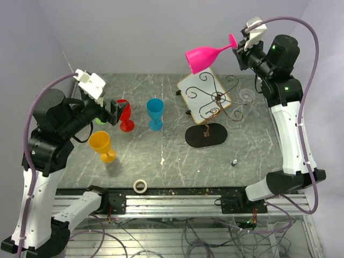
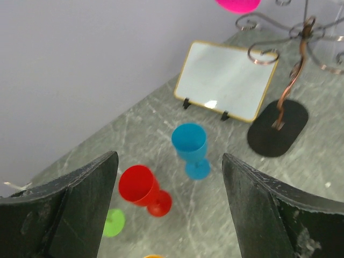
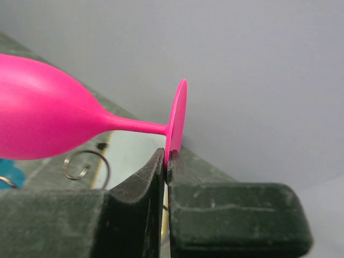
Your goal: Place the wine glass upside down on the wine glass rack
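Observation:
A pink wine glass [image 1: 204, 58] hangs on its side in the air above the back of the table, bowl pointing left. My right gripper [image 1: 239, 45] is shut on the rim of its round foot, and the right wrist view shows the foot's edge pinched between the two pads of the right gripper [image 3: 167, 156]. Below and in front of the glass stands the wine glass rack [image 1: 215, 99], thin scrolled wire arms on a stem with a black oval base [image 1: 206, 135]. My left gripper [image 2: 169, 156] is open and holds nothing, above a red glass [image 2: 141, 186].
A white board [image 1: 191, 91] with a wooden rim leans behind the rack. A red glass [image 1: 125, 114], a blue glass [image 1: 155, 112] and an orange glass [image 1: 101, 144] stand on the left half. A tape roll [image 1: 141, 186] lies at the front edge.

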Controlling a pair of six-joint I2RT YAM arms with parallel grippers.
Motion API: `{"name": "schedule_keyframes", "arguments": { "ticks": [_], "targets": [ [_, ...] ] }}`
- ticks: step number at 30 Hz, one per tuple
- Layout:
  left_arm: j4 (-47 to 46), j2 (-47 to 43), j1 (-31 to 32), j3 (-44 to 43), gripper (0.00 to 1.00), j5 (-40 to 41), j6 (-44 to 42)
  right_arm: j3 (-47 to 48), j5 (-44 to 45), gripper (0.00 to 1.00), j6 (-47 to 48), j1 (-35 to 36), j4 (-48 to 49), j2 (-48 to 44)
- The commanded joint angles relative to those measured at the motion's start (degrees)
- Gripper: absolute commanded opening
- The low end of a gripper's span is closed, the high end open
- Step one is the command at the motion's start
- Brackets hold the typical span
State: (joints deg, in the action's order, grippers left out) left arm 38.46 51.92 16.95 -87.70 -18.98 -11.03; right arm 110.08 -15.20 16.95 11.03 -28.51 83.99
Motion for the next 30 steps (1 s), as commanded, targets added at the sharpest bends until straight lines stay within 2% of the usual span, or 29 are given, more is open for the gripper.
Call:
{"name": "schedule_keyframes", "arguments": {
  "ticks": [1,7,14,30],
  "targets": [
    [8.19,-2.64,-0.57,-0.95,0.89,2.93,-12.00,2.31,8.63,0.00,11.47,-0.04,-4.59,-0.31],
    [14.08,-3.40,-1.74,-0.60,0.90,-1.13,-18.97,1.63,10.26,0.00,17.75,0.01,-5.79,-1.63],
    [17.36,-2.46,-3.50,1.08,0.90,-3.17,-18.46,-1.88,12.04,0.00,22.62,0.35,-5.76,-3.98],
    [21.40,-1.77,-6.17,2.65,0.93,-5.73,-21.86,-2.56,17.62,0.00,24.00,0.54,-4.55,-4.18]
  ]
}}
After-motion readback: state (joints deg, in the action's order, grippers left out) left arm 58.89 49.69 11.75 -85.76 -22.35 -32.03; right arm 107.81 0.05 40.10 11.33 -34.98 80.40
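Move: The right hand holds the pink glass by its foot. From this hand the wine glass rack's hub lies about 11 cm back, 5 left, 12 lower; the clear glass hanging there is 10 back, 6 right, 21 lower; the whiteboard 7 ahead, 5 left, 41 lower. From the empty left hand, some 38 cm down, the orange glass is level and 12 left, the red 14 ahead and 3 left, the green 18 ahead and 16 left. Keeping its pinch on the pink glass's foot, the right hand carries it about 6 cm to the right while rolling its left side down some 25 degrees and turning a little clockwise, so the bowl swings mouth-down beside the rack. The left hand, fingers still wide open and touching nothing, sinks about 8 cm towards the orange glass, drifting left and slightly back and rolling left side up. ##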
